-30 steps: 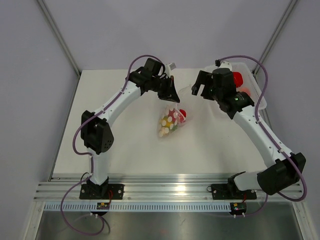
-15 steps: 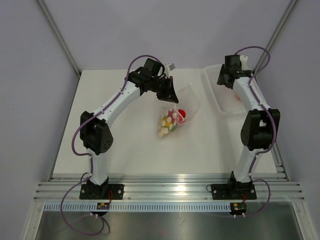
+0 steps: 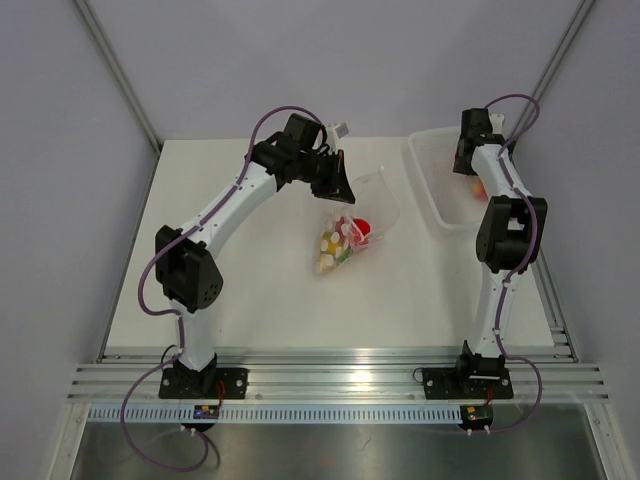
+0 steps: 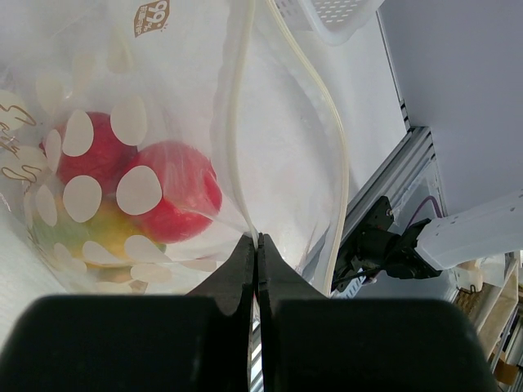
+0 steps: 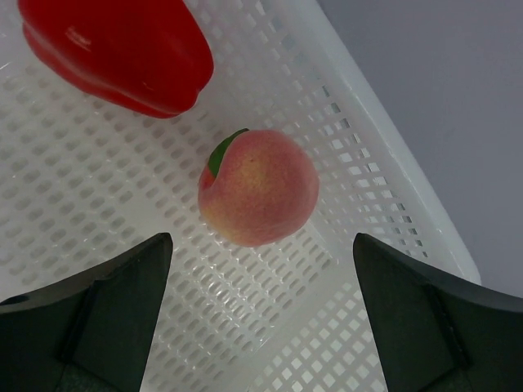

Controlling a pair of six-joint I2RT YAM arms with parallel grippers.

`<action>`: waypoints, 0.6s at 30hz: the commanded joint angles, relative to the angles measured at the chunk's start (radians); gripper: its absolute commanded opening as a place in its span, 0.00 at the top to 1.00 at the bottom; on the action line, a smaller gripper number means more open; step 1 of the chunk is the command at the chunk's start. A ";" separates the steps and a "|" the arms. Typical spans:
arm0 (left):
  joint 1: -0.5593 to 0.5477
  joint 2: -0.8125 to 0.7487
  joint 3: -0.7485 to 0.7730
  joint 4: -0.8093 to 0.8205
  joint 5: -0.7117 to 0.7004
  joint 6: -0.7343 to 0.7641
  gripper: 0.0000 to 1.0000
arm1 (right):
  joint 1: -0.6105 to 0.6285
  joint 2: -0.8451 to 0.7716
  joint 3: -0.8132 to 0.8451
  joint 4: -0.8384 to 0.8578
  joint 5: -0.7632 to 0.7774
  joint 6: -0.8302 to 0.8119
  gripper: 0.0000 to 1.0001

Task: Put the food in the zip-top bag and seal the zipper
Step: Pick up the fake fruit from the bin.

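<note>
The zip-top bag (image 3: 352, 225), clear with white dots, lies mid-table with its mouth lifted toward the back. My left gripper (image 3: 335, 187) is shut on one lip of the mouth, right at the zipper (image 4: 233, 122); the other lip bows away, leaving the mouth agape. Inside the bag sit two red food balls (image 4: 176, 192) and a yellow-green one (image 4: 114, 237). My right gripper (image 5: 261, 249) hangs open over the white tray (image 5: 122, 245), its fingers either side of a pink peach (image 5: 257, 196) without touching it. A red pepper (image 5: 122, 53) lies beyond it.
The white perforated tray (image 3: 432, 190) stands at the back right of the table, close to the right edge. Its corner (image 4: 335, 16) shows just past the bag's mouth. Grey walls close in the table on three sides.
My right arm has swung away from the bag's mouth to the back right and now points down into the tray. The left gripper has kept its hold on the bag's lip.
</note>
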 commanded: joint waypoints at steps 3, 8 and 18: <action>0.005 -0.039 0.011 0.041 0.008 0.020 1.00 | -0.021 0.064 0.080 0.003 0.003 -0.018 0.01; 0.005 -0.030 0.004 0.049 0.018 0.023 1.00 | -0.034 0.125 0.129 -0.005 -0.023 -0.011 0.01; 0.005 -0.008 0.019 0.051 0.031 0.030 1.00 | -0.048 0.202 0.167 0.024 -0.040 -0.008 0.01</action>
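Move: The peach in the bin lies about 8 cm below the right hand, some 2 cm ahead and 2 cm to its right. The red pepper sits about 8 cm farther out than the peach and 4 cm to the left of it, while the bin's right wall stands some 6 cm to the right of the peach, level with it. From the left hand, closed on the bag's edge, the peach is roughly 37 cm right, 18 cm ahead and 20 cm below. The right hand, its fingers already wide open, first slips a centimetre or so to its right as it starts down, then sinks almost straight into the bin towards the peach, short of the red pepper, about 6.5 cm in all. It creeps forward some 1.5 cm on the way, the wrist tipping only about 5 degrees, and slows at the end with the fingers still open to either side of the peach, not yet closing on it. ##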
